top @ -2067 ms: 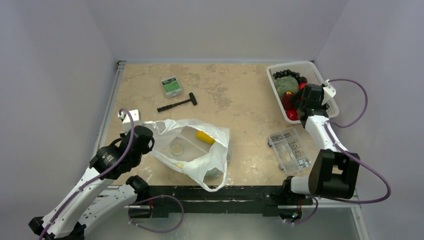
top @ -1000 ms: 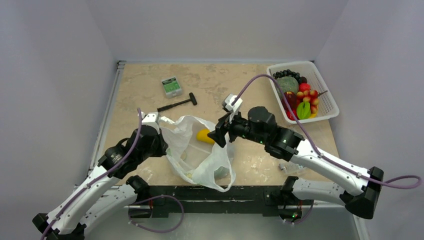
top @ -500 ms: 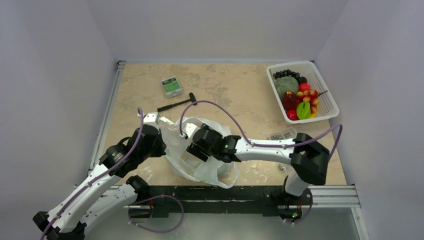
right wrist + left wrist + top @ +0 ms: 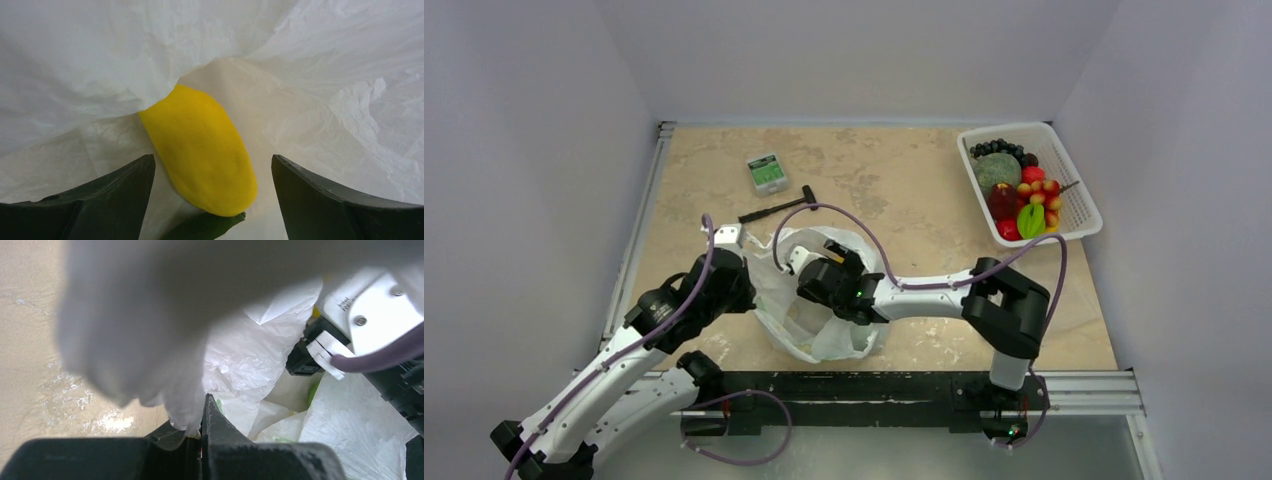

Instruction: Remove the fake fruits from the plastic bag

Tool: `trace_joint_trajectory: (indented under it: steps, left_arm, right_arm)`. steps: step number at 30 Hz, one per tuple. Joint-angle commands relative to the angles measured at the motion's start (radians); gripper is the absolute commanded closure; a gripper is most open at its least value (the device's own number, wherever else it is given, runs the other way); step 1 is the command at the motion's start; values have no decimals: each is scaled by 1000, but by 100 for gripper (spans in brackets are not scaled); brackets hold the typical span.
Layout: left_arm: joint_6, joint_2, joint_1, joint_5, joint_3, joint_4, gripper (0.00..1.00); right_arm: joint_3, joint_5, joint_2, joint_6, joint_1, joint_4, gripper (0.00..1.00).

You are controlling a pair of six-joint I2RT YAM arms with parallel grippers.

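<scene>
The white crinkly plastic bag (image 4: 826, 338) lies near the table's front edge, mouth held up. My left gripper (image 4: 204, 402) is shut on the bag's left rim, seen from above at the left gripper (image 4: 749, 273). My right gripper (image 4: 212, 157) is inside the bag, open wide. A yellow fake fruit (image 4: 200, 150) lies on the bag's floor between the right fingers (image 4: 105, 200), touching neither, beside a separate dark green fake vegetable. In the top view the fruit is hidden under the right wrist (image 4: 829, 283).
A white basket (image 4: 1079, 215) at the back right holds several fake fruits. A small green box (image 4: 767, 171) and a black hammer (image 4: 777, 207) lie behind the bag. The right arm's elbow (image 4: 1009, 300) stretches across the table's front right.
My right gripper has moved left from the basket and down into the bag, and its jaws have spread wider. The left gripper keeps its hold on the bag's rim.
</scene>
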Motion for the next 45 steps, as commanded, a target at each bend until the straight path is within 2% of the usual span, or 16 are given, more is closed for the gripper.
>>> trace_joint_trajectory:
  steps: [1, 11, 15, 25, 31, 39, 45]
  left_arm:
    - [19, -9, -7, -5, 1, 46, 100]
    - [102, 36, -5, -28, 62, 5, 100]
    - [102, 51, -5, -6, 50, 28, 100]
    - [83, 49, -8, -34, 46, 20, 100]
    - [72, 42, -8, -68, 48, 7, 100]
    - [51, 12, -9, -148, 51, -20, 100]
    - [41, -8, -8, -186, 55, -37, 100]
  right_arm:
    - [44, 27, 42, 28, -19, 41, 17]
    - [56, -20, 75, 47, -20, 62, 38]
    - [47, -25, 65, 32, -19, 68, 52]
    - [28, -201, -52, 56, -11, 68, 76]
    - [53, -292, -102, 44, 16, 18, 99]
    - [47, -538, -204, 66, 24, 29, 100]
    - [11, -633, -292, 103, 24, 69, 100]
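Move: The yellow fruit lies inside the bag, just below the right hand: about 1 cm ahead, level sideways and 3 cm down. A dark green fruit lies about 4 cm back from the right hand, 1 cm to its right and 5 cm down; the hammer is on the table some 10 cm ahead, 11 cm to the left and 7 cm down. From the left hand, which still pinches the bag's rim, the yellow fruit is about 10 cm ahead, 15 cm to the right and 11 cm lower. The right hand sinks about 2.5 cm, easing slightly forward, with its open fingers either side of the yellow fruit and closes them on it until they stop partway, then carries the fruit up about 9 cm while drawing back and left some 7 cm each, turning counter-clockwise about 20 degrees with its left side rising. The left hand keeps its pinch on the bag's rim and late on pulls about 2 cm to the left, away from the fruit's starting place. ##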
